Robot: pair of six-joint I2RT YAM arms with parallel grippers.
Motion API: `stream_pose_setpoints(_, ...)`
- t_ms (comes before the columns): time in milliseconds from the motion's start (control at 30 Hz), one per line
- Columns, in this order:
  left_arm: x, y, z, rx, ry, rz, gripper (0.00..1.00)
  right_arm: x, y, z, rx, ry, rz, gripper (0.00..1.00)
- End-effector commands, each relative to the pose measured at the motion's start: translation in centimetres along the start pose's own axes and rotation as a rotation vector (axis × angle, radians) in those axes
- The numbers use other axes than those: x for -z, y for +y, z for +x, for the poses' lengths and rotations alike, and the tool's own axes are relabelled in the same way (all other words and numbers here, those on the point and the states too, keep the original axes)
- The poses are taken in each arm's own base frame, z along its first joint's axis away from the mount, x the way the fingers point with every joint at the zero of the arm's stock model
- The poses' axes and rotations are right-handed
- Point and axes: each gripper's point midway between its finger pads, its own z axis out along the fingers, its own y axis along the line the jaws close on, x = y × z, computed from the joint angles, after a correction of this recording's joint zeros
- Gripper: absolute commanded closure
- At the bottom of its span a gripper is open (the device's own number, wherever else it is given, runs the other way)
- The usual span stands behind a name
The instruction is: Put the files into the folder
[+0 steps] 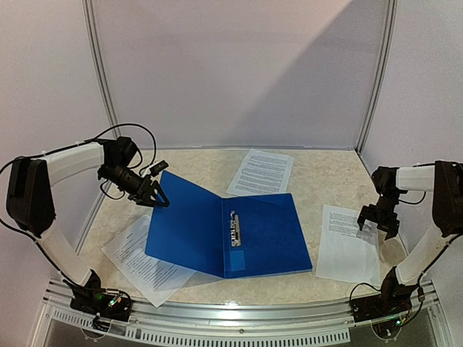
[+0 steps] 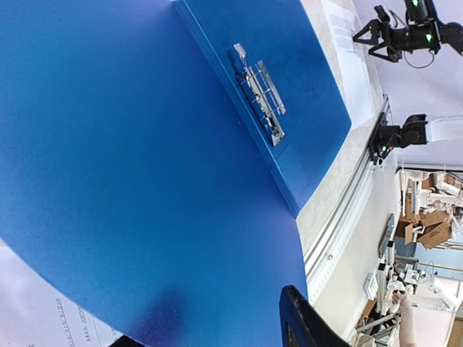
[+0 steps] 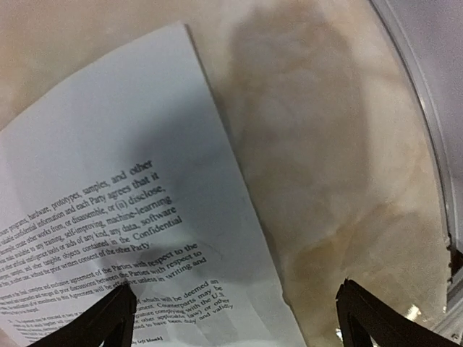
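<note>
The dark-blue folder [image 1: 239,231] lies spread wide on the table, its metal clip [image 1: 234,230] along the spine. My left gripper [image 1: 154,194] hangs at the far left edge of the left cover, jaws apart and gripping nothing. In the left wrist view the cover [image 2: 159,159] fills the frame beyond the left gripper [image 2: 206,318], and the clip [image 2: 260,90] shows further off. Three printed files lie loose: one behind the folder [image 1: 260,172], one at the right [image 1: 347,242], one partly under the left cover [image 1: 137,256]. My right gripper [image 1: 377,220] hovers open over the right sheet's [image 3: 123,188] edge.
Metal rails [image 1: 239,312] run along the near table edge between the arm bases. Pale walls close in the back and both sides. Bare marbled tabletop [image 3: 340,159] shows right of the right sheet.
</note>
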Motion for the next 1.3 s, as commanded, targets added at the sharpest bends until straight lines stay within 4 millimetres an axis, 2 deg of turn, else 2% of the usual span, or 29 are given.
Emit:
stream_pose_setpoints(0, 0.6, -1.2, -0.5, -0.054, -0.025, 0.008, 0.51, -2.6, 3.4, 1.4, -0.015, 0.125, -0.164, 0.04)
stream_pose_setpoints(67, 0.8, -1.3, -0.6, -0.061, -0.033, 0.005, 0.51, -3.3, 4.8, 2.1, -0.015, 0.177, -0.228, 0.13)
stream_pose_setpoints(133, 1.0, -1.4, -0.7, -0.068, -0.038, -0.001, 0.51, -3.9, 5.5, 2.6, -0.014, 0.210, -0.259, 0.26)
stream_pose_setpoints(267, 1.2, -1.5, -0.8, -0.075, -0.046, -0.005, 0.51, -4.0, 5.6, 2.5, 0.000, 0.207, -0.261, 0.62)
stream_pose_setpoints(433, 1.3, -1.5, -0.9, -0.080, -0.049, -0.016, 0.51, -3.6, 6.0, 2.5, 0.032, 0.199, -0.294, 0.97)
stream_pose_setpoints(567, 1.6, -1.3, -0.9, -0.089, -0.054, -0.034, 0.51, -1.6, 5.2, 1.1, 0.060, 0.138, -0.253, 1.00)
stream_pose_setpoints(667, 1.5, -1.3, -0.9, -0.089, -0.053, -0.037, 0.50, 2.0, 5.4, -0.2, 0.093, 0.054, -0.272, 1.00)
stream_pose_setpoints(800, 1.0, -0.8, -0.7, -0.071, -0.037, -0.037, 0.50, 9.4, 7.5, -1.3, 0.147, -0.102, -0.386, 1.00)
stream_pose_setpoints(833, 0.9, -0.7, -0.7, -0.067, -0.035, -0.034, 0.50, 11.1, 8.8, -0.7, 0.191, -0.128, -0.414, 1.00)
stream_pose_setpoints(933, 0.6, -0.7, -0.6, -0.054, -0.027, -0.017, 0.50, 15.2, 11.2, 0.5, 0.223, -0.187, -0.483, 1.00)
stream_pose_setpoints(1067, 0.5, -0.7, -0.6, -0.050, -0.025, -0.016, 0.50, 17.0, 13.6, 2.2, 0.197, -0.231, -0.492, 1.00)
stream_pose_setpoints(1233, 0.6, -0.9, -0.6, -0.052, -0.030, -0.011, 0.50, 16.4, 17.8, 3.8, 0.166, -0.267, -0.491, 1.00)
stream_pose_setpoints(1267, 0.6, -0.9, -0.6, -0.051, -0.029, -0.009, 0.50, 15.8, 18.9, 4.2, 0.175, -0.258, -0.479, 1.00)
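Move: The right hand hangs open over the right file's right margin; that file's middle lies about 8 cm left, 5 cm back and 2 cm below. The folder's right cover is roughly 37 cm to the hand's left, level with it, and the far file some 38 cm left and 24 cm ahead. From the left hand, the right file lies about 63 cm right, 8 cm back and 14 cm lower. Right fingers pinch the right file's margin, then carry it up and about 18 cm left towards the folder. ##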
